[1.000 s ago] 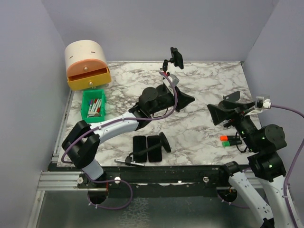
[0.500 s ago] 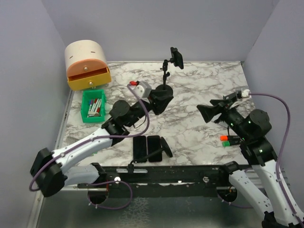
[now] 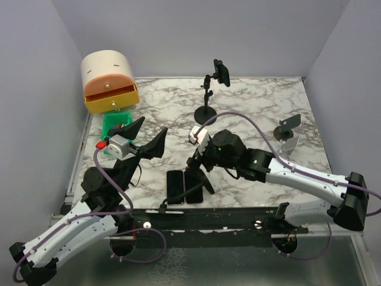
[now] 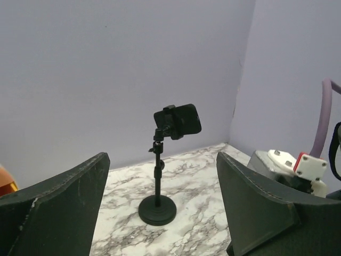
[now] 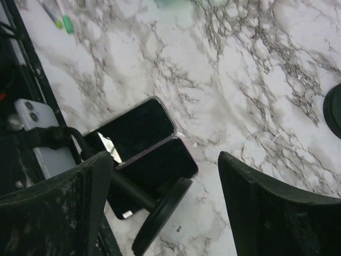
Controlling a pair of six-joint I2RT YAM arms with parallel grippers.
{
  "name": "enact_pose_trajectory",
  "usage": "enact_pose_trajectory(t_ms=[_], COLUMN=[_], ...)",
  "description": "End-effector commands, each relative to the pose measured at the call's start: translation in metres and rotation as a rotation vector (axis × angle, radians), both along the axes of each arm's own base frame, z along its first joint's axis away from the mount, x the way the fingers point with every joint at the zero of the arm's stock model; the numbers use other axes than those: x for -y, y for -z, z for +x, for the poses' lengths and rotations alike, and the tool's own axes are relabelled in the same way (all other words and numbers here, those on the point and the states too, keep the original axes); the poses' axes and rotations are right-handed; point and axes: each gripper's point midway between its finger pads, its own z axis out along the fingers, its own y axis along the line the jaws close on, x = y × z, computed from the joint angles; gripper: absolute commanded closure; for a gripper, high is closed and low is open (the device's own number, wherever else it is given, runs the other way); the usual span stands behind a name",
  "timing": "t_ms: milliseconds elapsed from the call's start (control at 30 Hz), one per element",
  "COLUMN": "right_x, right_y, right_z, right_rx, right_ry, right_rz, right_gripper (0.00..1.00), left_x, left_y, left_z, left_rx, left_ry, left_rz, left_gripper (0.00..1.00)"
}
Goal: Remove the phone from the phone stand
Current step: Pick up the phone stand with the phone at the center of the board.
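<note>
A black phone stand (image 3: 205,112) stands upright at the back centre, with a black phone (image 3: 221,72) clamped sideways at its top. In the left wrist view the stand's base (image 4: 157,209) and the phone (image 4: 178,120) are straight ahead, some way off. My left gripper (image 3: 147,132) (image 4: 161,156) is open and empty at the front left, facing the stand. My right gripper (image 3: 198,165) (image 5: 162,158) is open and empty, hovering over two dark phones (image 5: 136,128) lying flat near the front edge.
A second stand (image 3: 205,179) lies fallen across the flat phones (image 3: 175,186); its round base (image 5: 162,213) is under my right gripper. A pale phone back (image 5: 37,128) shows by the rail. A green pen bin (image 3: 117,128) and an orange drawer box (image 3: 109,83) stand at the back left.
My left arm has pulled back from the stand's base to the front left. My right arm has swung from the right side to the centre, over the flat phones.
</note>
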Motion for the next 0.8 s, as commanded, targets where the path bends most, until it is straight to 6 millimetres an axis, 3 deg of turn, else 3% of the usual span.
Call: enact_pose_trajectory(t_ms=[0,200,300,433,767], right_x=[0.002,-0.012,-0.016,-0.018,-0.028], right_y=[0.018,0.042,0.065,0.090,0.128], right_z=[0.001,-0.020,-0.036,-0.044,-0.067], right_rx=[0.161,0.290,0.273,0.309,0.334], right_ry=[-0.118,-0.377,-0.516,-0.580,-0.699], right_rz=[-0.110,-0.153,-0.242,-0.371,-0.473], right_gripper=[0.15,0.17,0.17,0.17,0.19], left_x=[-0.027,-0.052,-0.053,-0.051,-0.052], left_y=[0.016,0.016,0.016,0.018,0.021], left_z=[-0.005,-0.015,-0.015,-0.012,-0.012], left_rx=[0.003,0.023,0.027,0.014,-0.004], left_ry=[-0.091,-0.142,-0.149,-0.151,-0.153], left_rz=[0.021,-0.035,-0.027,-0.005,-0.009], left_gripper=[0.16,0.15,0.15,0.15,0.15])
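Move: From the right hand, the pole of the tipped phone stand is about 7 cm back, 3 cm to the left and 17 cm below. The stand's base is about 2 cm back and 6 cm right. The clamped phone is some 15 cm back and 10 cm left. Two flat phones lie about 20 cm down: the right one 4 cm back, straight under, and the left one 5 cm back, 8 cm left. From the left hand, the pole is roughly 14 cm back, 9 cm right and 36 cm below. Lower the right gripper about 12 cm towards the pole of the tipped stand, drawing it back some 6 cm as it sinks. Swing the fingers counter-clockwise and tip them steeper, so they point left and well down, jaws still wide open. Meanwhile clear the empty, open left gripper about 5 cm to the left. ##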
